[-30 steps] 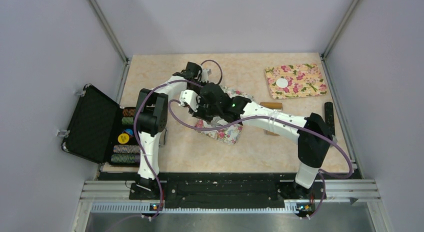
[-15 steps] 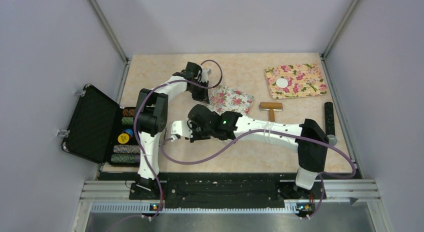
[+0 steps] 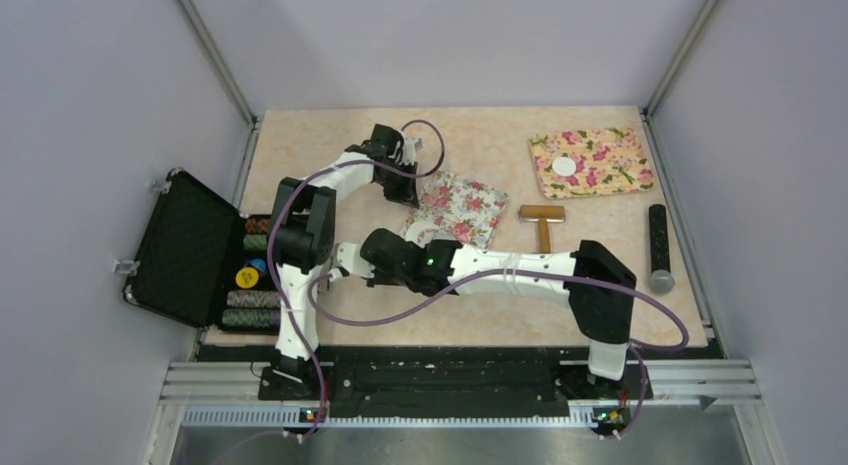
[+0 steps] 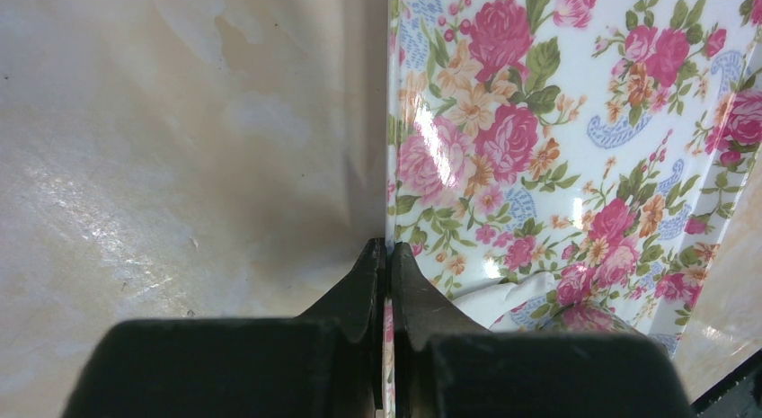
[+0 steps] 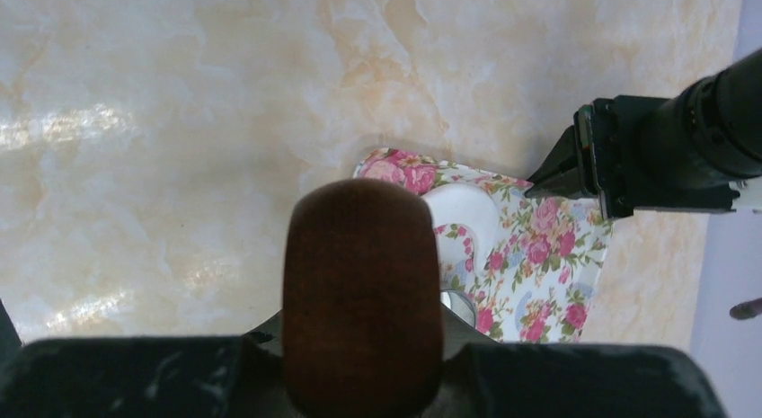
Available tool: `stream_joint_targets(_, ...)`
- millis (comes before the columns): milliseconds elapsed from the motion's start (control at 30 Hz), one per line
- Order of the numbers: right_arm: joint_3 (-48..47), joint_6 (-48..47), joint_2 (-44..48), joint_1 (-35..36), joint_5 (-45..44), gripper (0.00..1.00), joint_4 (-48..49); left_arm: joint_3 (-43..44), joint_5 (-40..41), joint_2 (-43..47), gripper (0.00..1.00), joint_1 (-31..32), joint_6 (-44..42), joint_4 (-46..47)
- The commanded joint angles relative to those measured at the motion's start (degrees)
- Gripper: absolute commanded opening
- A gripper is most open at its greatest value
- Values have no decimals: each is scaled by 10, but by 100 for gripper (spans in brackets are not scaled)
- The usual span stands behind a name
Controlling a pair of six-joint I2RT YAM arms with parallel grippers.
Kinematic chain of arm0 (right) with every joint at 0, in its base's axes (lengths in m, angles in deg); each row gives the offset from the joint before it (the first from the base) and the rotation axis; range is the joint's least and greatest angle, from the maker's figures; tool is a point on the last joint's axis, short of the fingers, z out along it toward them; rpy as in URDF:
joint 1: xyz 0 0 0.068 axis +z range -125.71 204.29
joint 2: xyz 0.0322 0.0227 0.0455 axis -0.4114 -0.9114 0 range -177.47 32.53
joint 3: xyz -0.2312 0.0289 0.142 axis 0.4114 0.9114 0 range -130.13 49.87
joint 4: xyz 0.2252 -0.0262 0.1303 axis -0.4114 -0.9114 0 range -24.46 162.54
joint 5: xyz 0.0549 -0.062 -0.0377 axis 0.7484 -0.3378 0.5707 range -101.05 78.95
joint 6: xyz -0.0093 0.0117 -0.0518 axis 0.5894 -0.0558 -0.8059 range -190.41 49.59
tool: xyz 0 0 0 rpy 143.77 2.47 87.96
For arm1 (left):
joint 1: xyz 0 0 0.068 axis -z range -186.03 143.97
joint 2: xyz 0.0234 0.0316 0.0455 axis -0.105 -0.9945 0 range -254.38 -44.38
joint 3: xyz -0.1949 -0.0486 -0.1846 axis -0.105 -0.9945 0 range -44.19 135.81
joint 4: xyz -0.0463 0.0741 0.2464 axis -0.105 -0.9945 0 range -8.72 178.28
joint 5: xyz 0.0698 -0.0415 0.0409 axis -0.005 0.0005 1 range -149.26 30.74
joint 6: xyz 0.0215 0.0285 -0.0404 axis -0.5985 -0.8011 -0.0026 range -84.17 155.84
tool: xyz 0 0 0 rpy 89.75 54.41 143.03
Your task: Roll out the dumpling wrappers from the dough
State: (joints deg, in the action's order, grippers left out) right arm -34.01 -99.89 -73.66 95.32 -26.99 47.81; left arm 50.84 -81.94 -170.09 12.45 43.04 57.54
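Note:
One flat white dumpling wrapper [image 3: 565, 166] lies on the yellow floral mat [image 3: 600, 150] at the back right. My left gripper [image 3: 408, 190] [image 4: 388, 256] is shut on the edge of a white floral mat [image 3: 458, 205] [image 4: 557, 139] mid-table. A white piece of dough [image 5: 465, 211] [image 4: 501, 301] rests on that mat's near corner; its exact shape is unclear. My right gripper [image 3: 338, 268] [image 5: 361, 333] hovers near-left of the mat, shut on a dark brown wooden rod [image 5: 361, 283] that hides much of its view.
A T-shaped wooden roller [image 3: 541, 218] lies right of the white floral mat. A black cylinder with a grey end [image 3: 659, 247] sits by the right edge. An open black case [image 3: 185, 250] with chip stacks stands at the left, close to the left arm.
My right arm swung off the white floral mat toward the near left, carrying the brown rod and uncovering the mat. The left gripper kept its hold on the mat's edge.

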Motion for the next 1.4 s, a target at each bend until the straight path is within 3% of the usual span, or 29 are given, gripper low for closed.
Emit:
stream_joint_targets(0,-22,87,8,8,-68,0,54,-17,23,16,0,-5,-8,-10)
stream_joint_targets(567,23,146,-30,8,-119,0,135,-17,19,18,0,-6,-8,-9)
stream_joint_targets(933,-19,89,-86,7,-241,0,220,-19,11,17,0,-6,-6,-8)
stream_joint_targets(1367,-65,8,-112,7,-321,0,297,-22,2,22,0,-6,-5,-6)
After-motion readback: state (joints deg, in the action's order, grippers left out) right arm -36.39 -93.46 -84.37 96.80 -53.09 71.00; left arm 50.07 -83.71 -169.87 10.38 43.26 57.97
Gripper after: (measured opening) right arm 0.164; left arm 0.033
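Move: Ahead and to the right of the right hand, which holds the scraper by its brown handle, lies the white ring of scrap dough: about 17 cm ahead, 8 cm right and 11 cm below. The round cutter stands roughly 14 cm ahead and 12 cm right of this hand, and the flowered board's middle some 18 cm ahead and 13 cm right. From the left hand, already pinching the board's edge, the scrap is about 5 cm back and 3 cm right. Working the scraper beside the scrap dough, the right hand travels about 6 cm forward and 3 cm left, almost level, the leftward part done before the end. Its wrist turns clockwise some 20 degrees and tips the fingers up to point more forward, the grip on the handle kept. The left fingers keep pinching the board's edge and are carried about 1 cm left with the board, as if the scraper bears on it. ##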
